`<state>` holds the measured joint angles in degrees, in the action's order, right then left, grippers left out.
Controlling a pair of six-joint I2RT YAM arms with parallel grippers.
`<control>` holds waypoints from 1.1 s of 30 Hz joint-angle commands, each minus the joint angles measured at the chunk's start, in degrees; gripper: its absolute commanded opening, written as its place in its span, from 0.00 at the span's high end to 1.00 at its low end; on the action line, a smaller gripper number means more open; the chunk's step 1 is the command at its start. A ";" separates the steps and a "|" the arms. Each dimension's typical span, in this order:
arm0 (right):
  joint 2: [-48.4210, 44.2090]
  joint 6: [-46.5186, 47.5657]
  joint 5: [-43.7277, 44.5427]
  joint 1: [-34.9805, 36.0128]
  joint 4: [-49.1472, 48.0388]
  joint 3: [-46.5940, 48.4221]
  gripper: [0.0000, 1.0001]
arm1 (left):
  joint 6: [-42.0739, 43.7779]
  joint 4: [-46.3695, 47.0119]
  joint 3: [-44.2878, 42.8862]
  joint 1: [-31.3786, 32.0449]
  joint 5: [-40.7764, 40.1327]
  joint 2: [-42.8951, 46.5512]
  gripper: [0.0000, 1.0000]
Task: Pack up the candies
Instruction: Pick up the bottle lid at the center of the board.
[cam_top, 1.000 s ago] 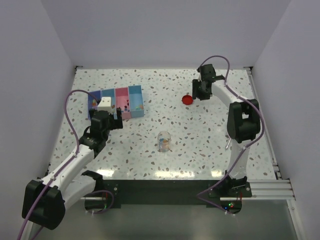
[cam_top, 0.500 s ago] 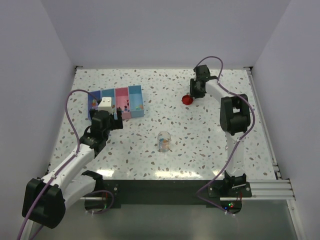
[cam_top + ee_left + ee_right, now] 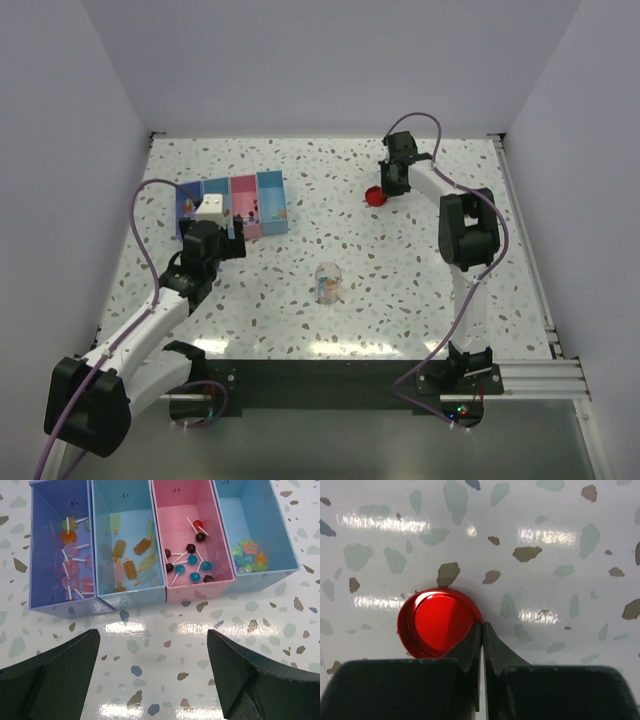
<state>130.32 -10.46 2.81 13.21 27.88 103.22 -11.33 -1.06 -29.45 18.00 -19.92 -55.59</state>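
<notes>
The candies [image 3: 131,567] lie sorted in a four-compartment tray [image 3: 200,587]: lollipops, popsicle shapes, round lollipops and star shapes. In the top view the tray [image 3: 270,182] sits at the back left. More candies are in a small clear jar [image 3: 327,283] at mid-table. My left gripper [image 3: 152,645] hovers open over bare table just in front of the tray, also seen from above [image 3: 225,240]. My right gripper [image 3: 483,626] is shut on the rim of the round red lid [image 3: 435,622], one finger inside it and one outside. The lid [image 3: 375,196] rests on the table at the back right.
The speckled table is walled in white on three sides. The right arm's elbow [image 3: 468,235] stands tall at mid-right. A purple cable loops over each arm.
My right gripper has shifted slightly left, come down at the red lid and shut on its rim. The left arm has not moved.
</notes>
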 commanded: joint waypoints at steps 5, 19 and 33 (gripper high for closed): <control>-14.89 8.52 8.96 6.82 1.47 -5.57 1.00 | -5.27 -3.15 -9.54 -0.25 6.63 -0.48 0.09; -36.54 0.53 4.40 20.70 4.38 -15.50 1.00 | -18.63 -12.65 -33.91 4.14 24.23 -12.08 0.26; -42.69 -3.34 2.90 25.81 2.00 -21.04 1.00 | -17.06 -18.62 -44.37 20.23 10.53 -22.89 0.55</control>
<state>91.00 -11.97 6.37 38.54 31.75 82.67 -29.34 -18.06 -70.54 36.69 -4.45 -77.45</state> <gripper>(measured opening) 0.014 0.461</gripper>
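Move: At the far right part of the board, the right fingers already pinch the red bottle lid by its right rim, its middle about 3 cm left of the hand point and level with it. The jar of candies stands roughly 30 cm back and 20 cm left of this hand. From the left hand the lid lies about 21 cm ahead, 44 cm right and 11 cm lower; the candy tray is about 14 cm ahead, straight in front. Lifting the pinched lid off the board, the right hand carries it about 18 cm up and as far back, plus some 14 cm left, towards the jar and the left hand, turning counter-clockwise with fingers tipping up. The empty left hand rises and sweeps about 21 cm right to meet it, rolling and turning clockwise while its fingers close to around half, still short of the lid. ##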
